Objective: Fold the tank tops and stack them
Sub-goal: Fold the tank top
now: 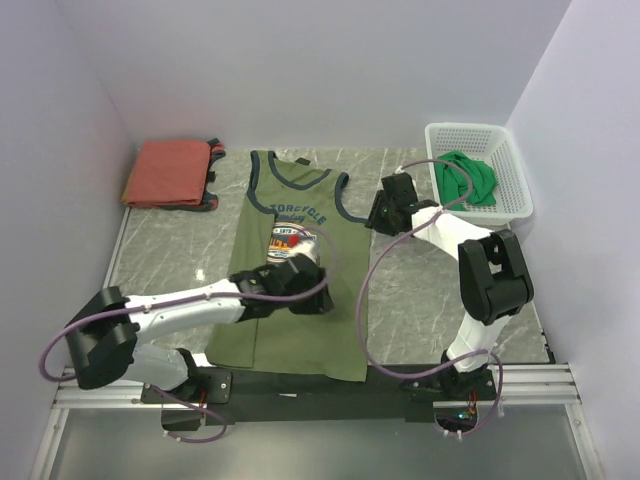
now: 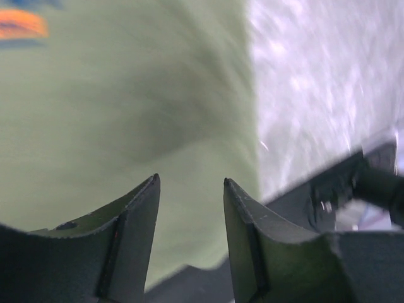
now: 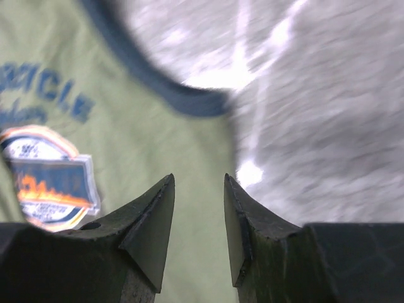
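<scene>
The olive green tank top [image 1: 292, 345] with navy trim and a chest graphic lies flat in the middle of the table with its left side folded inward. My left gripper [image 1: 318, 290] hovers over its middle, near the right side. In the left wrist view the left gripper [image 2: 189, 180] is open with nothing between its fingers, above the olive cloth [image 2: 126, 95]. My right gripper [image 1: 376, 222] is by the top's right armhole. In the right wrist view the right gripper [image 3: 199, 178] is open and empty over the cloth's edge [image 3: 158, 139]. The rust-red tank top [image 1: 168, 172] lies folded at the back left. The bright green tank top [image 1: 468, 180] is crumpled in the basket.
A white mesh basket [image 1: 470, 128] stands at the back right against the wall. The marble tabletop [image 1: 170, 250] shows on both sides of the olive top. A dark rail [image 1: 300, 385] with the arm bases runs along the near edge. Walls close in the left, back and right.
</scene>
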Robot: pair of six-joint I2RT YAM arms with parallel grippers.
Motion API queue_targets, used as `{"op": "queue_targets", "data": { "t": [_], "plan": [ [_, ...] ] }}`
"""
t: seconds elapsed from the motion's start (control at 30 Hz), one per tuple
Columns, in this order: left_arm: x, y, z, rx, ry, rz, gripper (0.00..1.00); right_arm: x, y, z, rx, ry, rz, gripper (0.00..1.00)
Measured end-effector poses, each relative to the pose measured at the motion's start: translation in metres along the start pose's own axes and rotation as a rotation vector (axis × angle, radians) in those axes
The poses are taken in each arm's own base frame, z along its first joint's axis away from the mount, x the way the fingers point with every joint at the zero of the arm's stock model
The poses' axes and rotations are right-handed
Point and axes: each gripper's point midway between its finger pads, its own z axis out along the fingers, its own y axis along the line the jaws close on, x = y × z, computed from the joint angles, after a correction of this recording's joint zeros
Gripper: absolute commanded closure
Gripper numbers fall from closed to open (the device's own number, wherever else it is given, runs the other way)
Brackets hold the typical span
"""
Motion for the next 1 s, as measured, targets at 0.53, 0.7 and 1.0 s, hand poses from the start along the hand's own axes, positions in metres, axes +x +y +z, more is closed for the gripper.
{"op": "queue_targets", "data": {
  "t": [0.53, 0.7, 1.0],
  "plan": [
    [0.115, -0.08, 0.018, 0.044, 0.199, 0.186, 0.46, 0.006, -0.019, 0.048, 0.024, 0.087, -0.002, 0.61],
    [0.138, -0.081, 0.019, 0.035, 0.233, 0.199, 0.47, 0.003, -0.019, 0.056, 0.03, 0.086, 0.003, 0.7],
    [0.17, -0.093, 0.024, 0.027, 0.282, 0.244, 0.53, -0.002, -0.024, 0.06, 0.035, 0.082, 0.027, 0.97]
  ]
}}
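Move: From the right hand, the right armpit end of the tank top's dark armhole trim lies some 4 cm ahead, 1 cm to the right and 6 cm below; the right shoulder strap is about 15 cm ahead and 5 cm left, the printed logo 3 cm back and 18 cm left. From the left hand, the bottom hem's right corner is roughly 15 cm back, 12 cm right and 8 cm below, while the logo lies 17 cm ahead and 6 cm left. The right hand sinks about 5 cm to the tank top beside the armpit, then slides 3 cm forward low over the cloth and shuts its half-open fingers, pinching the end of the armhole trim. Meanwhile the left hand sweeps back and to the right across the lower shirt, then mostly back and down, some 15 cm back in all, turning about 20 degrees clockwise and reaching the hem's right corner with its fingers still half open and not yet closed on it. ##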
